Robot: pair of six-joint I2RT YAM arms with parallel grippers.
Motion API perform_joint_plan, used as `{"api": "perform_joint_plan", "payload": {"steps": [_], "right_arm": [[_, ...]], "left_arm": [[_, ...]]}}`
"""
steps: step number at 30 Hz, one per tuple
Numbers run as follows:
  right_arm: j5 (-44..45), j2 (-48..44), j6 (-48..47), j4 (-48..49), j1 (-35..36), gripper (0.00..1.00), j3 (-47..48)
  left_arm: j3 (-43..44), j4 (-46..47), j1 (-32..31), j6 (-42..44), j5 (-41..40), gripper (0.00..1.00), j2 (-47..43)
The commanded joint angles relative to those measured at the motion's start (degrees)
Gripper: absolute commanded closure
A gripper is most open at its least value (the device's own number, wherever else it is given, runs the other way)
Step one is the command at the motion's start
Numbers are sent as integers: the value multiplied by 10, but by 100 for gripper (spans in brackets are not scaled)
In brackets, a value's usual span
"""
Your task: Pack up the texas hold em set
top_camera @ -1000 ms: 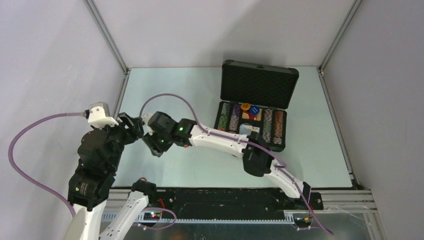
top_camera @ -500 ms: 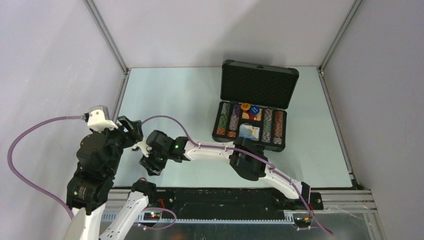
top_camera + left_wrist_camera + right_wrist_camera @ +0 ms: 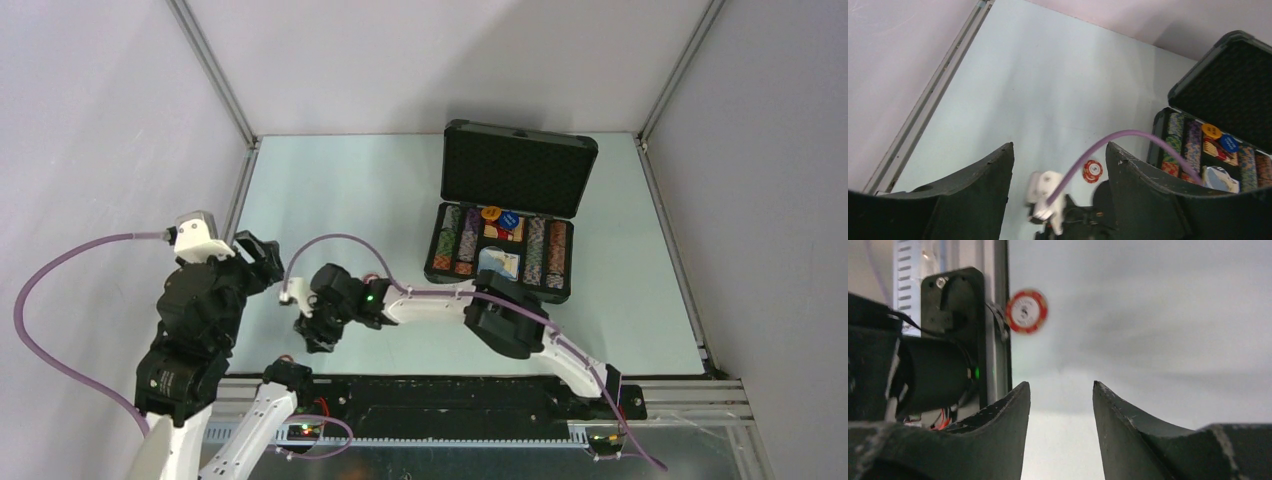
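The black case [image 3: 512,165] stands open at the back right, its foam-lined lid upright. Chip rows [image 3: 460,238] and a card box [image 3: 499,262] fill the tray. In the left wrist view a red-white chip [image 3: 1092,171] lies flat on the table just beyond the right arm's wrist. In the right wrist view a red-white chip [image 3: 1026,311] lies beside the left arm's black base mount [image 3: 953,305], ahead of my right gripper [image 3: 1060,383]. I cannot tell whether these are the same chip. That right gripper [image 3: 312,335] is open and empty. My left gripper [image 3: 1059,146] is open too, holding nothing.
The right arm stretches leftward across the near table, its purple cable [image 3: 330,240] arching above. The left arm [image 3: 200,300] is folded at the left wall. The metal rail [image 3: 420,395] runs along the near edge. The enclosure walls [image 3: 120,120] close in the sides.
The right gripper has swung away from the left gripper toward the near edge and turned to face the left arm's base. The left arm has drawn back slightly.
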Motion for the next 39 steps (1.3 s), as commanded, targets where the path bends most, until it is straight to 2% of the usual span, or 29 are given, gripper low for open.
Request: {"api": "perform_joint_plan", "payload": {"steps": [1, 4, 8, 13, 16, 20, 23, 31, 37, 39], "right_arm": [[60, -150, 72, 48, -51, 48, -81], [91, -225, 109, 46, -73, 49, -165], [153, -346, 116, 30, -90, 47, -250], [188, -430, 125, -8, -113, 46, -319], [186, -485, 146, -9, -131, 46, -373], [169, -540, 167, 2, -160, 46, -428], [159, -561, 164, -12, -168, 46, -442], [132, -584, 167, -31, -179, 46, -468], [118, -584, 161, -48, -183, 46, -469], [118, -584, 156, -53, -183, 46, -469]], "left_arm": [[-12, -23, 0, -12, -65, 26, 23], [-20, -51, 3, -36, -96, 24, 36], [-69, -70, 38, -60, -62, 23, 65], [-99, -92, 150, -85, 14, 22, 106], [-128, -92, 206, -133, 56, 18, 105], [-191, -89, 217, -248, 42, 13, 81], [-233, -72, 217, -328, 18, 11, 67], [-300, -62, 219, -440, -50, 3, 87], [-350, -65, 225, -567, -46, 0, 149], [-361, -64, 225, -586, -34, 0, 171]]}}
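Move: The stray chip at the near table edge lies about 8 cm back from the left gripper, 6 cm to its left and 33 cm below. The right gripper stands in front of that chip, which is some 9 cm to its left, 3 cm back and 5 cm down. The pair of chips is about 12 cm ahead and 9 cm right of the right gripper; the case's middle is roughly 20 cm ahead and 36 cm right. Clear the right gripper away from the stray chip: sweep it some 25 cm to the right and up in an arc, also forward, turning it clockwise, half open and empty. Meanwhile bring the left gripper down about 27 cm towards that chip, tipping its fingers down and turning them counter-clockwise some 50 degrees as they spread wide, stopping short of touching. ##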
